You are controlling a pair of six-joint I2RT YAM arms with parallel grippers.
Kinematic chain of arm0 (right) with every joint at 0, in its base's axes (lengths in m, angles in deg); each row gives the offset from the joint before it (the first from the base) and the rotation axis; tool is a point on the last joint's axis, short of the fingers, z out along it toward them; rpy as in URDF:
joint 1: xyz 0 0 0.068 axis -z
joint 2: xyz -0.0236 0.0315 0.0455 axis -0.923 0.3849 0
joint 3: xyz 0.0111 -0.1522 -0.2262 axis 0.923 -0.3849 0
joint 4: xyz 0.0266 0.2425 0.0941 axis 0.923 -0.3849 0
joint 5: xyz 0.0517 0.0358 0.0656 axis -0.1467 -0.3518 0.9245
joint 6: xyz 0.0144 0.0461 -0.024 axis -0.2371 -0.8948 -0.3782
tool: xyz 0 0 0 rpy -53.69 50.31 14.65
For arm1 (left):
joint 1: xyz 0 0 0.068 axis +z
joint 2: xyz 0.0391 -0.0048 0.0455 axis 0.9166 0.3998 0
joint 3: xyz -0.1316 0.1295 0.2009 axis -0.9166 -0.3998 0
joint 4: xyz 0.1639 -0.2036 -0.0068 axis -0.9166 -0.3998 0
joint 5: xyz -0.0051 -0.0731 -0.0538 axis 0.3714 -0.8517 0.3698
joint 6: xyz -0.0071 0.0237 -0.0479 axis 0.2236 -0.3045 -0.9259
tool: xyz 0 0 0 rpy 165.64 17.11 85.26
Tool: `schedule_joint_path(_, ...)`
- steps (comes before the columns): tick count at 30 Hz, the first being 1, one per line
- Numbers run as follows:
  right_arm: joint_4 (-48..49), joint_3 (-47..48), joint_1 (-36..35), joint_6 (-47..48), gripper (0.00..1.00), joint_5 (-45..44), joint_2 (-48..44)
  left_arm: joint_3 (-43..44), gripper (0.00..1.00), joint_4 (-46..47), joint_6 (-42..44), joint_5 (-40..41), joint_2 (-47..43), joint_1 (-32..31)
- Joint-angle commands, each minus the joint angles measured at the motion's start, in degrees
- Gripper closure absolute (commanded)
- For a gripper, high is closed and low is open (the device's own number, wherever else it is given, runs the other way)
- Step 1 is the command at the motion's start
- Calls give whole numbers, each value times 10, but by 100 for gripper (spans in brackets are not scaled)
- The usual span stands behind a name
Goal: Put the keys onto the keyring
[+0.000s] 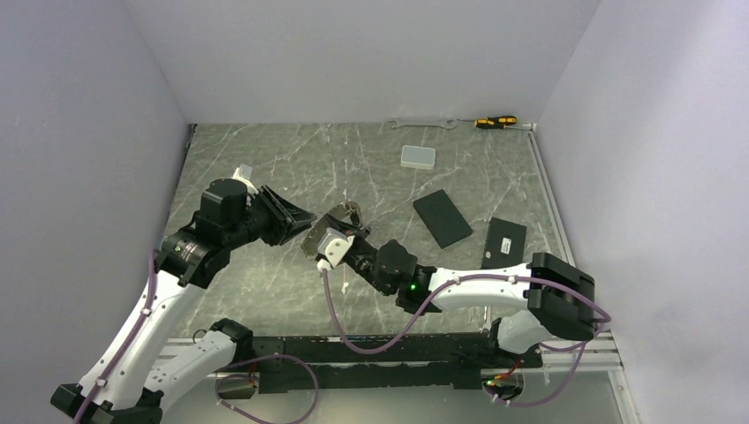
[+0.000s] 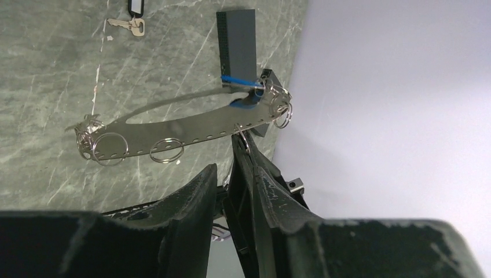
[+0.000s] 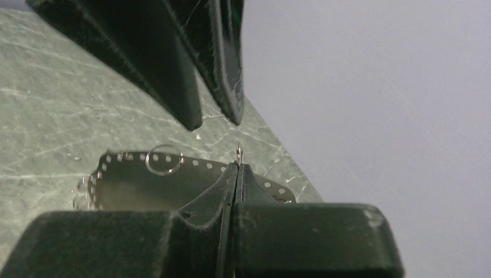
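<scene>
The keyring is a flat silvery oval band with holes along its rim and several small split rings, held up above the marble table. It also shows in the top view and right wrist view. My right gripper is shut on its edge, a small ring poking out at the tips. A blue tag sits at its far end. My left gripper, fingers apart and empty, is just beside the keyring. The key with the black-framed tag lies on the table.
Two black slabs lie right of the grippers. A white box, a silver spanner and a yellow-black screwdriver lie near the back wall. White walls close in three sides.
</scene>
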Motion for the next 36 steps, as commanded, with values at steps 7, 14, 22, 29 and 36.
schedule_joint_path(7,65,38,-15,43,100,-21,17,-3,69,32,-26,26,-8,-1)
schedule_joint_path(14,65,40,-22,48,100,-20,16,-18,72,42,-29,21,5,-1)
schedule_joint_path(22,73,42,-28,61,100,-27,22,-23,74,56,-20,21,13,-1)
schedule_joint_path(29,70,48,-32,68,100,-28,32,-25,87,61,-13,19,20,-1)
schedule_joint_path(36,69,50,-36,75,100,-32,38,-23,100,57,10,23,19,-1)
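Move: The split ring still pinched in the right fingertips lies about 3 cm ahead of the left hand, 2 cm right and 1 cm below. The metal plate's middle is some 5 cm ahead, 4 cm right and 7 cm below; the black key tag, on the table, 18 cm ahead, 9 cm right and 27 cm below. The left fingertips, where the right hand takes the ring, lie 2 cm back from it, 3 cm left and 1 cm up. Left fingers ease 2 cm forward, dip, and shut on the ring the right hand holds and brings slightly left. ##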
